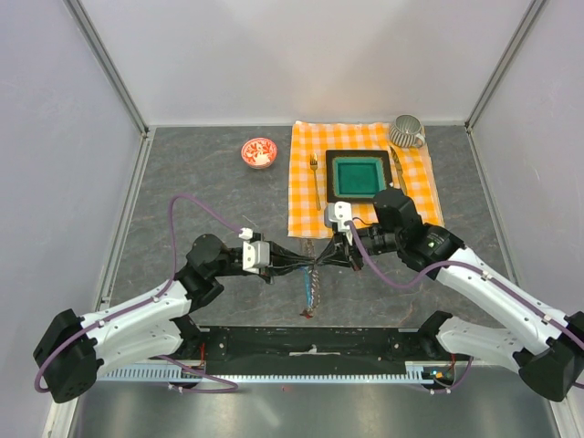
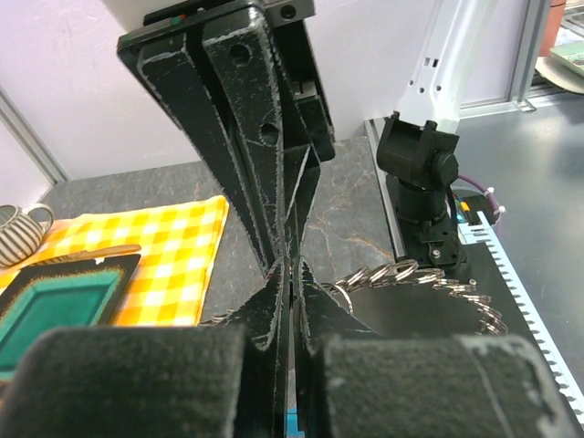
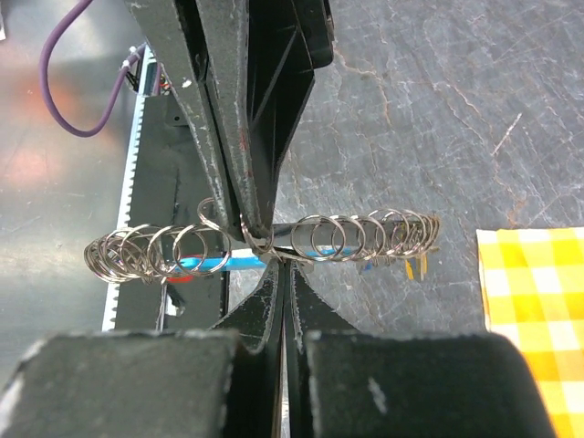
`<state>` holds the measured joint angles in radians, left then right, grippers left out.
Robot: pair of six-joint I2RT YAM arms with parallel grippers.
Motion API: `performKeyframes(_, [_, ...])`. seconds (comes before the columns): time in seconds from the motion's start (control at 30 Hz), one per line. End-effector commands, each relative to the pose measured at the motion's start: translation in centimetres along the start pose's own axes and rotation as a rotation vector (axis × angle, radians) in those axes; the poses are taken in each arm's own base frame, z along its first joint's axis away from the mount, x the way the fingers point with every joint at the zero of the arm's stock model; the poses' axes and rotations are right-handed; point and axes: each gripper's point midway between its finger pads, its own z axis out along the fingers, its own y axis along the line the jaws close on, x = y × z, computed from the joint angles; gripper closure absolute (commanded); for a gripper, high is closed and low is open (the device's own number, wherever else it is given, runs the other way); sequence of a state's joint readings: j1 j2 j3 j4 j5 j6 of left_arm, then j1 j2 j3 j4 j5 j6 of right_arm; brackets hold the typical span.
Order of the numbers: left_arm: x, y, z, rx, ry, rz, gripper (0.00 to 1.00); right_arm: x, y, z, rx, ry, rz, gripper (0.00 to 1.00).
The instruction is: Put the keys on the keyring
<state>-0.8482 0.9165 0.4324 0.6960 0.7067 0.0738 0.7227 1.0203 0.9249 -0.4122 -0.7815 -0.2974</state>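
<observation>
The keyring (image 1: pixel 311 285), a row of thin metal loops, is strung between both grippers just in front of the arm bases. In the right wrist view the keyring (image 3: pixel 365 237) stretches left to right, with a cyan-blue piece (image 3: pixel 212 265) behind it. A yellow key tag (image 3: pixel 417 266) hangs at its right end and a red tag (image 3: pixel 181 278) near its left end. My right gripper (image 3: pixel 285 266) is shut on the ring wire from the side. My left gripper (image 2: pixel 294 274) is shut on it from the opposite side, tip to tip with the right. The keyring's loops (image 2: pixel 411 272) trail off to both sides.
An orange checked cloth (image 1: pixel 306 196) at the back carries a green dish (image 1: pixel 356 176) on a black tray, a fork (image 1: pixel 316 178) and a knife (image 1: pixel 399 169). A striped cup (image 1: pixel 407 132) stands at the cloth's far corner. A red-and-white bowl (image 1: pixel 259 152) sits to the left of the cloth.
</observation>
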Motion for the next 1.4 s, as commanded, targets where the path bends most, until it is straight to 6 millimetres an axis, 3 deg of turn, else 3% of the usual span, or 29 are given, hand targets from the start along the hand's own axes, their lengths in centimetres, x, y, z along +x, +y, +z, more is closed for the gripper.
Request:
performKeyframes(0.0, [-4.0, -1.1, 0.5, 0.087, -0.131, 0.103, 0.98, -1.2, -1.0, 0.3, 0.011, -0.025, -0.023, 1.0])
performKeyframes(0.77, [-3.7, -1.8, 1.2, 0.146, -0.179, 0.054, 0.98, -3.5, -0.2, 1.1, -0.052, -0.124, -0.012, 1.0])
performKeyframes(0.87, [-3.8, -1.1, 0.9, 0.09, -0.186, 0.059, 0.98, -2.8, -1.3, 0.7, 0.04, -0.107, -0.002, 0.89])
performKeyframes(0.9, [-3.5, -0.4, 0.8, 0.042, -0.175, 0.059, 0.98, -2.9, -1.3, 0.1, 0.067, -0.114, -0.013, 0.79])
performKeyframes(1.0, [-3.1, 1.0, 0.1, -0.065, -0.15, 0.074, 0.98, -2.7, -2.3, -1.3, 0.197, -0.112, -0.029, 0.68])
performKeyframes(1.13, [-2.4, 1.6, -0.9, -0.142, -0.145, 0.074, 0.98, -2.6, -2.9, -2.8, 0.293, -0.127, -0.063, 0.67])
performKeyframes(1.37, [-2.2, 1.7, -1.0, -0.152, -0.167, 0.06, 0.98, -3.4, -1.1, -2.0, 0.167, -0.17, -0.117, 0.67])
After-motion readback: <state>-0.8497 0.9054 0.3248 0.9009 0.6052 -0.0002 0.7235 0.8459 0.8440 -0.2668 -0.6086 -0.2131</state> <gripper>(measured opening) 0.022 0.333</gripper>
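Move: The spot of the keyring's wire in the left fingertips lies about 1 cm to the left hand's right and 2 cm to the right hand's left, level with both. From the right hand, the blue strip hangs some 5 cm below and 2 cm left; the yellow tag is about 7 cm ahead, 1 cm left and 5 cm lower, and the red tag some 9 cm back, 1 cm left and 8 cm lower. The right fingertips, shut on the wire, work on against the left fingertips as the two hands close in by about 2 cm, easing back a little. Then the right fingers open about a third and pull away, some 3 cm right, 3 cm up and 2 cm forward, turning clockwise, while the left keeps its pinch and swings about 2 cm forward and left. ##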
